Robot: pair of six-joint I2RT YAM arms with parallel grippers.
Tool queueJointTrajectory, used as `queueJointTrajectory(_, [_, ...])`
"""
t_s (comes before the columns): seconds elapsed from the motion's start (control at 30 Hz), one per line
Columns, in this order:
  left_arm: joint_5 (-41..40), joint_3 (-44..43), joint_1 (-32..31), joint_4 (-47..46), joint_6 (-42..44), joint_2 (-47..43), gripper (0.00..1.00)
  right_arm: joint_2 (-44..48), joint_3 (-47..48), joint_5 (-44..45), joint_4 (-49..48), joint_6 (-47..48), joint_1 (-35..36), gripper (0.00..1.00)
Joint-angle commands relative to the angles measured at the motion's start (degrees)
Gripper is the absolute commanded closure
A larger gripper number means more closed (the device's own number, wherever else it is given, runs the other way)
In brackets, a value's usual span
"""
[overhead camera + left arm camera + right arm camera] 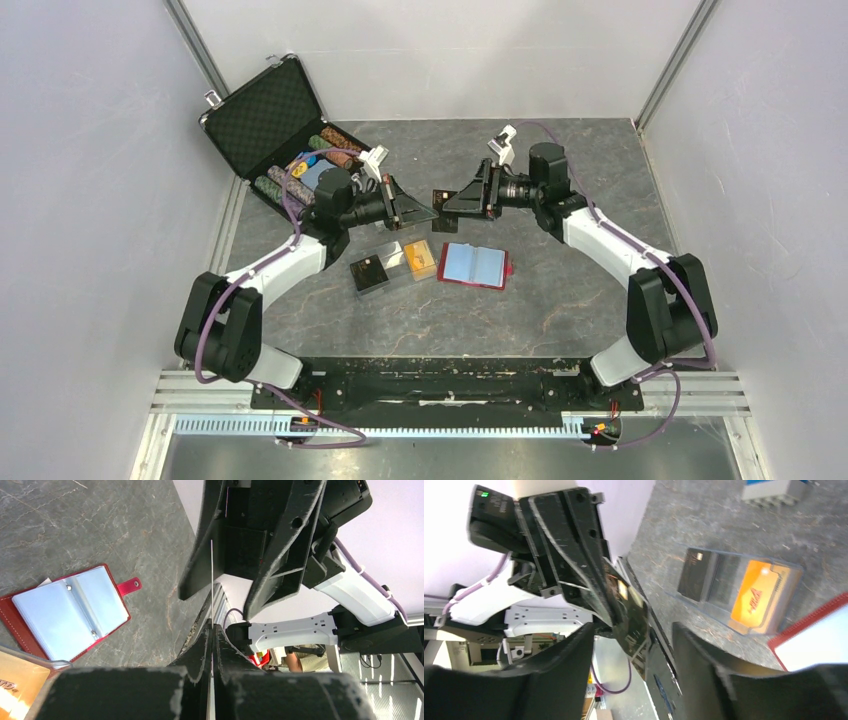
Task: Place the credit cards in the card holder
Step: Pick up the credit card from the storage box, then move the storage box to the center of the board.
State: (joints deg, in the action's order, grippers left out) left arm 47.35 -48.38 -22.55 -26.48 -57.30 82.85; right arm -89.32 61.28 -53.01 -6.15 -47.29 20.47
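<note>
A credit card [437, 205] hangs in the air between the two arms, above the table's middle. My left gripper [425, 212] is shut on it; in the left wrist view the card [212, 580] is a thin edge-on line rising from the closed left gripper [212, 630]. My right gripper [634, 627] stands open around the card's [629, 615] dark glossy far end, its fingers not touching it. The card holder [473, 264], a red wallet lying open with pale blue sleeves, sits on the table below [70, 612]. An orange credit card lies in a clear box.
The clear plastic box [385, 268] holds a black square [696, 575] beside the orange card [756, 597]. An open black chip case [270, 120] with striped chips stands at the back left. White walls enclose the table.
</note>
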Motion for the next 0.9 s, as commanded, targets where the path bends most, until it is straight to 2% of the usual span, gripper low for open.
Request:
queueJointTrajectory(0.0, [2.05,-0.05,-0.21,-4.36,-2.9,-0.38,0.98,2.91,-4.12,-3.92,-17.82,-9.64,0.01,0.57])
queueJointTrajectory(0.1, [1.58,-0.05,-0.18,-4.28,-3.17,-0.08,0.98,2.56,-8.91,-5.33,-34.71,-22.03,0.01,0.94])
queueJointTrajectory(0.13, [1.44,-0.24,-0.17,-4.15,-3.26,0.07,0.98,2.34,-10.21,-5.51,-39.1,-24.66,0.01,1.0])
queueJointTrajectory(0.17, [1.4,-0.43,-0.21,-3.82,-3.23,0.24,0.97,2.0,-10.67,-5.72,-41.22,-26.38,0.01,1.0])
queueJointTrajectory(0.23, [1.27,-0.94,-0.27,-3.44,-3.17,0.68,0.91,2.1,-10.87,-5.71,-40.45,-25.62,-0.07,1.0])
queueJointTrajectory(0.3, [0.62,-1.57,-0.36,-1.94,-2.51,1.02,0.78,2.43,-10.05,-5.27,-34.81,-21.2,-0.27,1.0])
queueJointTrajectory(0.37, [-0.55,-2.85,-0.63,2.28,-0.06,1.37,0.68,2.74,-8.39,-4.32,-23.3,-13.73,-0.75,1.0])
queueJointTrajectory(0.43, [-2.73,-5.06,-1.29,9.55,3.81,2.05,0.66,3.33,-6.61,-1.82,-12.39,-4.77,-1.66,1.0])
queueJointTrajectory(0.5, [-5.42,-7.3,-2.17,16.48,7.15,3.05,0.66,4.06,-6.85,0.29,-5.59,-0.2,-3.01,1.0])
queueJointTrajectory(0.7, [-15.8,-17.76,-7.33,38.74,17.31,10.64,0.66,5.62,-8.7,7.05,10.08,12.2,-7.51,1.0])
queueJointTrajectory(0.87, [-26.27,-31.46,-13.4,57.51,25.99,21.06,0.7,5.3,-10.04,11.39,17.17,19.06,-9.08,1.0])
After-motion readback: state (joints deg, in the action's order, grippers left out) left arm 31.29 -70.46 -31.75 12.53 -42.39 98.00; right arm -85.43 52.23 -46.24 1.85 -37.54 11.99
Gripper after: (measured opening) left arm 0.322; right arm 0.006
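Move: The credit card lies flat in my left hand's shut fingers, its middle about 3 cm to that hand's right. It already reaches between my right hand's open fingers, its middle about 1 cm left of and 1 cm back from that hand, level with both. The open card holder is about 9 cm right, 1 cm ahead of and 20 cm below my left hand. The storage box is about 7 cm left and 1 cm ahead of my left hand, just as far down. I shut my right fingers on the card while easing up about 2 cm, then my left fingers open a third and let go. Still pinching, my right hand carries the card down and to the right, ending 7 cm to the right, while my emptied left hand sinks some 8 cm and shifts right towards the card holder, fingers tipping down about 25 degrees. ##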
